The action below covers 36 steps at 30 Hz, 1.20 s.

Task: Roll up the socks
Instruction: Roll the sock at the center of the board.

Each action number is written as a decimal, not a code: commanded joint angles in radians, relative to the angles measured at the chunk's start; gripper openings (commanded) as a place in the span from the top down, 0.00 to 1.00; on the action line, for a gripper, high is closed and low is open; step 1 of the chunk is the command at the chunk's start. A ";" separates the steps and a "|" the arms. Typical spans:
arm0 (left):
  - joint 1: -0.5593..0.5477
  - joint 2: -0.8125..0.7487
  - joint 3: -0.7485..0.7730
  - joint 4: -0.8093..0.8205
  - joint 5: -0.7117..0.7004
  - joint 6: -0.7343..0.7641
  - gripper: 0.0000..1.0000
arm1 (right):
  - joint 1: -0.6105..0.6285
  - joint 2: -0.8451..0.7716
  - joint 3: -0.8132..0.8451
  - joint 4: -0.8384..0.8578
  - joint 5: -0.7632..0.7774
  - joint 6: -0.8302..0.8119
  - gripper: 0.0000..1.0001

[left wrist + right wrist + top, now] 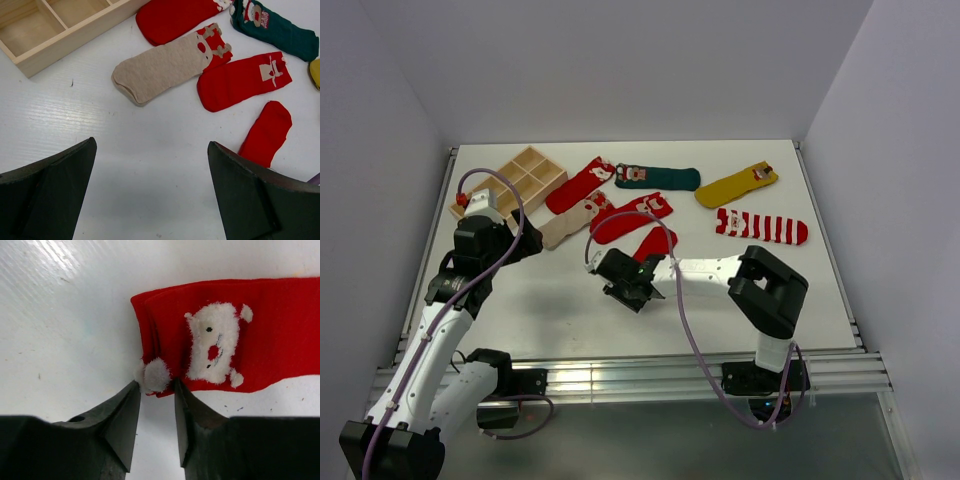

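Several socks lie across the far half of the table: red, dark green, mustard, striped, beige and red. A third red sock reaches toward my right gripper. In the right wrist view this red sock shows a white bear patch. My right gripper is open by a narrow gap, its tips on either side of the white pompom at the cuff corner. My left gripper is wide open over bare table, near the beige sock.
A wooden compartment tray sits at the back left, its corner also in the left wrist view. White walls enclose the table on three sides. A metal rail runs along the near edge by the arm bases.
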<state>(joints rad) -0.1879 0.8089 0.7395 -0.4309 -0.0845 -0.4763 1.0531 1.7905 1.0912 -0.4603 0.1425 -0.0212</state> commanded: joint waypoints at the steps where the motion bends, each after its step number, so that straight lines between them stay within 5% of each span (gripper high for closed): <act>1: -0.001 -0.004 -0.006 0.020 -0.003 -0.005 0.01 | 0.024 0.044 0.044 -0.024 0.003 0.018 0.64; 11: -0.002 0.006 -0.008 0.027 0.029 -0.011 0.00 | 0.025 0.075 0.128 -0.021 -0.063 0.075 0.99; 23: -0.038 0.052 -0.041 0.049 0.124 -0.208 0.01 | -0.137 0.032 0.101 0.087 -0.406 0.174 1.00; 36: -0.284 0.210 -0.184 0.322 0.124 -0.430 0.04 | -0.344 0.067 -0.008 0.323 -0.791 0.325 1.00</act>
<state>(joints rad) -0.4427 0.9989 0.5602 -0.2420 0.0315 -0.8425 0.7376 1.8538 1.0992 -0.2459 -0.5053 0.2436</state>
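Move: The right hand is already down at the near-left corner of the centre sock's cuff; the sock's middle lies about 11 cm ahead and 4 cm right, barely 1 cm lower. Another red sock sits about 25 cm ahead and 1 cm left, with the beige sock level with that one, about 20 cm left of the hand. From the raised left hand, the centre sock is roughly 29 cm right, 4 cm ahead and 19 cm below. Shut the right gripper on the fluffy corner of the cuff as you slide it about 4 cm left; then, keeping the pinch, carry the corner some 4 cm forward and slightly up, tilting the wrist about 40 degrees until the fingers slant down to the left. Meanwhile bring the open left gripper right and down towards the cuff, about 10 cm across, tipping its fingers farther down. ##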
